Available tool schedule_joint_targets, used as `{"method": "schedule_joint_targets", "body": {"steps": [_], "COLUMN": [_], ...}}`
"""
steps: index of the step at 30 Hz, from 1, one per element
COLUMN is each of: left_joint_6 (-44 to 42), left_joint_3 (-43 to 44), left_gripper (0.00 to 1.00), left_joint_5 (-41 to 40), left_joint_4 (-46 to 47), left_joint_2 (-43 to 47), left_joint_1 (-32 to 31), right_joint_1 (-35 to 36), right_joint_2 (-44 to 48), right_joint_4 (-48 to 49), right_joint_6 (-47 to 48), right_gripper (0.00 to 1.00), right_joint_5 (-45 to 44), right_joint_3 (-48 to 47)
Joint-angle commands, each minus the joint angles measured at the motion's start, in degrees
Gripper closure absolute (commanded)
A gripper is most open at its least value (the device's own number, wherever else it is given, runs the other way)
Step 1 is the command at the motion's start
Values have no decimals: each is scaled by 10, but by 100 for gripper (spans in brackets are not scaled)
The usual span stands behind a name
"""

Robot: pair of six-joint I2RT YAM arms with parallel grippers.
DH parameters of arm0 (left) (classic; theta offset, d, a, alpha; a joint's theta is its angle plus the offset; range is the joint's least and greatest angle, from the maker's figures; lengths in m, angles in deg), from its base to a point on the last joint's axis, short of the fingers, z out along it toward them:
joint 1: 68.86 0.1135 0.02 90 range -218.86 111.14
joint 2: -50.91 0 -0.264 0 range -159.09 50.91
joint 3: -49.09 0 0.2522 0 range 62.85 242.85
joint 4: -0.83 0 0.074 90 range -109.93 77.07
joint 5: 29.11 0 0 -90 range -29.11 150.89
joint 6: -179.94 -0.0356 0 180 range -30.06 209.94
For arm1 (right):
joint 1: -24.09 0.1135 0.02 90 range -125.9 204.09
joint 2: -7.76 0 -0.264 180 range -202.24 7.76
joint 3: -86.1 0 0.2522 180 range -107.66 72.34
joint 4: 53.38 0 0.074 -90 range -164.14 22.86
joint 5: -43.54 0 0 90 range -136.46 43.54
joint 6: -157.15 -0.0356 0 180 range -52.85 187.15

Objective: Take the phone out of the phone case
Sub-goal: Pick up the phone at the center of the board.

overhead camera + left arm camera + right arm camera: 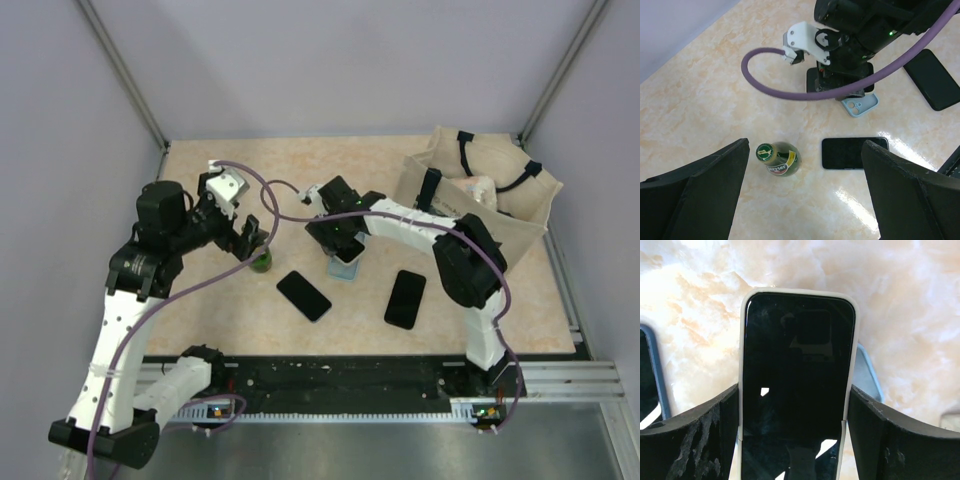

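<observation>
In the right wrist view a black-screened phone (797,370) with a pale rim stands between my right gripper's (792,392) fingers, which press on both of its long sides. The light blue phone case (867,375) shows behind its right edge. From above, the right gripper (343,245) is over the case (346,268) at the table's middle. The left wrist view shows the case (859,105) lying on the table under that gripper. My left gripper (805,145) hangs wide open and holds nothing, above the table at the left (250,235).
A green bottle (262,260) stands upright under the left gripper (777,159). Two more black phones lie flat on the table (303,295) (405,298). A beige bag (480,195) sits at the back right. A purple cable (250,185) arches over the left arm.
</observation>
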Motion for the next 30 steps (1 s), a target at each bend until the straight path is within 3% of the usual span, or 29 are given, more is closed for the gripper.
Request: {"method": "schedule_joint_targets", "body": {"steps": [1, 7, 17, 30], "left_joint_6": [32, 96, 290, 423], "left_joint_3": [10, 35, 27, -11], "left_gripper": [1, 1, 1, 4], "left_joint_5": [-5, -22, -65, 65], "left_joint_4": [39, 78, 177, 328], "left_joint_2": [11, -1, -52, -146], "left_joint_1": [8, 15, 16, 15], "right_joint_1": [-16, -39, -51, -49], "right_joint_2": [89, 127, 209, 270], "right_joint_4": [9, -5, -3, 11], "right_joint_6": [9, 2, 4, 32], "right_gripper": [100, 100, 100, 100], "right_joint_5": [24, 56, 79, 144], "right_joint_3": [-44, -48, -65, -91]}}
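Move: The cream-edged phone is already pinched in the right fingers, just clear of the board; the empty blue case lies some 3 cm below, about 3 cm back and 2 cm right of the right hand. From that hand, the blue-edged phone lies about 13 cm back and 9 cm left, and the bottle 4 cm back and 20 cm left. The held phone is about 10 cm ahead of the left hand, 18 cm right and 26 cm below. Raise the right gripper almost straight up, about 21 cm away from the case, keeping its pinch on the phone's long sides and tilting so its left side rises. Meanwhile bring the open left gripper some 8 cm forward towards the phone, first up, then down again while drifting right, rolling about 30 degrees with its right side up; stop short of touching. ##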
